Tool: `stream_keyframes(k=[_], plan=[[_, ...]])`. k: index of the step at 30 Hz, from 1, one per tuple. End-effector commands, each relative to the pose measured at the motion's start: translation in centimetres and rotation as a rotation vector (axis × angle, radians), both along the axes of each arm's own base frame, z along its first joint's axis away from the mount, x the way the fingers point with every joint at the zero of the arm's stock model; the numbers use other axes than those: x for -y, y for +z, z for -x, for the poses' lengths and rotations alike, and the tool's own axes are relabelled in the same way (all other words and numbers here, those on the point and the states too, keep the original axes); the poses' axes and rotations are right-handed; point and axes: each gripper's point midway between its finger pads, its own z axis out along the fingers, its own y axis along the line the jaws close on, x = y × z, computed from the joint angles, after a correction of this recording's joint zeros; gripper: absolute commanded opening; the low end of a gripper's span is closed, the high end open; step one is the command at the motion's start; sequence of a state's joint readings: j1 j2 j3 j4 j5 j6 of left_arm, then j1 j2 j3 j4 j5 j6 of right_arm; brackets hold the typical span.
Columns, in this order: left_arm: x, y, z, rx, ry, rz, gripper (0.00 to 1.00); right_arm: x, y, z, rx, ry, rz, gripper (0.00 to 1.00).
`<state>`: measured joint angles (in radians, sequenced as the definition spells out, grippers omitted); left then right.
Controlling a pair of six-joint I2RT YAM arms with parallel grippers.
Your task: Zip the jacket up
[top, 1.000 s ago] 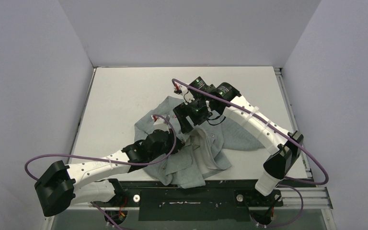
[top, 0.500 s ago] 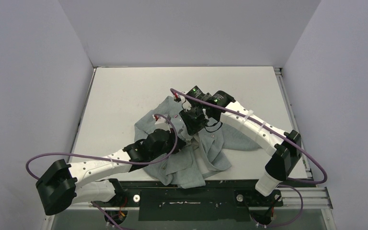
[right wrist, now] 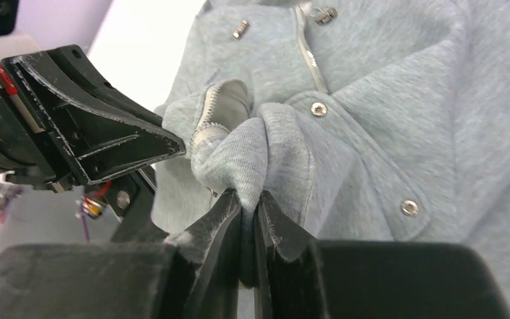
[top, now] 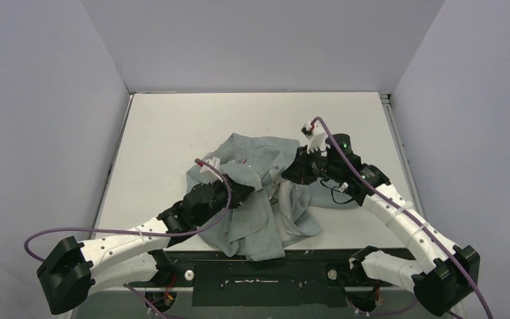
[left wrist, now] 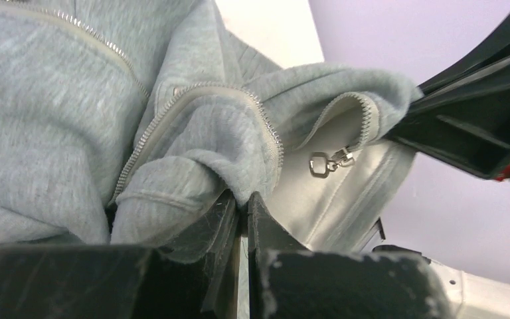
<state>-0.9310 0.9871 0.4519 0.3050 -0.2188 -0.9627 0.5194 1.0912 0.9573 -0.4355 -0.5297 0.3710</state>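
Note:
The grey jacket (top: 255,214) lies bunched in the middle of the table, its middle lifted between both arms. My left gripper (top: 254,188) is shut on a fold of jacket fabric (left wrist: 219,166) beside the open zipper teeth (left wrist: 196,94). A metal zipper pull (left wrist: 320,163) hangs just right of that grip against the pale lining. My right gripper (top: 285,178) is shut on another fold of the jacket (right wrist: 252,156) next to a zipper edge (right wrist: 209,106). The two grippers face each other, close together.
The white table (top: 172,126) is bordered by grey walls on three sides. Metal snaps (right wrist: 318,109) sit on the jacket front. The left gripper's black body (right wrist: 93,136) fills the left of the right wrist view, near my right fingers.
My right gripper has shut on a jacket fold and has turned and moved a little to the right. The jacket is lifted a little in the middle and still bunched; the left arm shifted slightly.

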Motion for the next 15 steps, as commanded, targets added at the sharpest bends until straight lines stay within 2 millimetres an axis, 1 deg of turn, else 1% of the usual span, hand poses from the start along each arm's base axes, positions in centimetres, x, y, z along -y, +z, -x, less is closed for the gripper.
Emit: stream_keyframes(k=[1,3,5,6,7,9,10,11,12,13,14,15], plan=[[0.0,5.6,-0.8,0.157,-0.004,0.127,0.00,-1.8,6.6,-1.5,0.179,-0.033,-0.315,0.04],[-0.3,6.6,-1.4,0.195,-0.003,0.124,0.00,-1.0,8.5,-3.0,0.260,-0.096,-0.334,0.04],[-1.3,7.8,-3.3,0.223,0.029,0.112,0.00,0.1,10.3,-5.1,0.336,-0.175,-0.337,0.04],[-1.7,8.6,-4.7,0.244,0.030,0.102,0.00,0.7,11.2,-6.3,0.370,-0.213,-0.336,0.04],[-1.6,9.2,-5.6,0.258,-0.018,0.092,0.00,1.7,12.0,-8.0,0.401,-0.264,-0.331,0.04],[-2.4,10.8,-9.5,0.268,-0.041,0.075,0.00,3.1,13.3,-11.5,0.436,-0.327,-0.319,0.04],[-2.9,11.4,-11.5,0.265,-0.051,0.076,0.00,3.8,13.7,-13.6,0.441,-0.360,-0.314,0.04],[-3.3,12.3,-13.9,0.273,-0.060,0.084,0.00,4.5,14.7,-15.7,0.460,-0.388,-0.318,0.04],[-3.4,12.0,-16.5,0.265,-0.076,0.083,0.00,5.3,15.9,-17.9,0.491,-0.422,-0.325,0.04],[-3.7,14.9,-19.0,0.329,-0.079,0.100,0.00,5.8,17.1,-20.1,0.530,-0.452,-0.324,0.04],[-4.0,16.0,-21.5,0.359,-0.081,0.099,0.00,6.1,18.7,-22.0,0.587,-0.469,-0.320,0.04],[-4.2,17.0,-23.8,0.384,-0.079,0.095,0.00,6.2,20.7,-24.4,0.650,-0.476,-0.317,0.04]])
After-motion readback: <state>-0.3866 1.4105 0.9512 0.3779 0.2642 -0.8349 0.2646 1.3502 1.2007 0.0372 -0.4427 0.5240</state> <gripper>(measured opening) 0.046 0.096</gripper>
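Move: Each hand already pinches one zipper edge of the jacket, the two some 8 cm apart; the bare table beyond the cloth lies straight ahead of each, about 38 cm out, roughly 16 cm below the left hand and 20 below the right. The zipper slider hangs about 3 cm left of the right hand, level with it and 2 cm lower. The jacket heap's middle is about 12 cm ahead of the left hand, in line sideways, some 15 lower. Both hands keep their pinch on the zipper edges and swing forward together, slowly at first and then fast, about 17 cm out towards the bare table beyond the heap while rising some 10 cm. They draw apart sideways as they go, the right hand also swinging clockwise and tipping its fingers up, roughly 30 degrees in all, while the left tips up only slightly. ##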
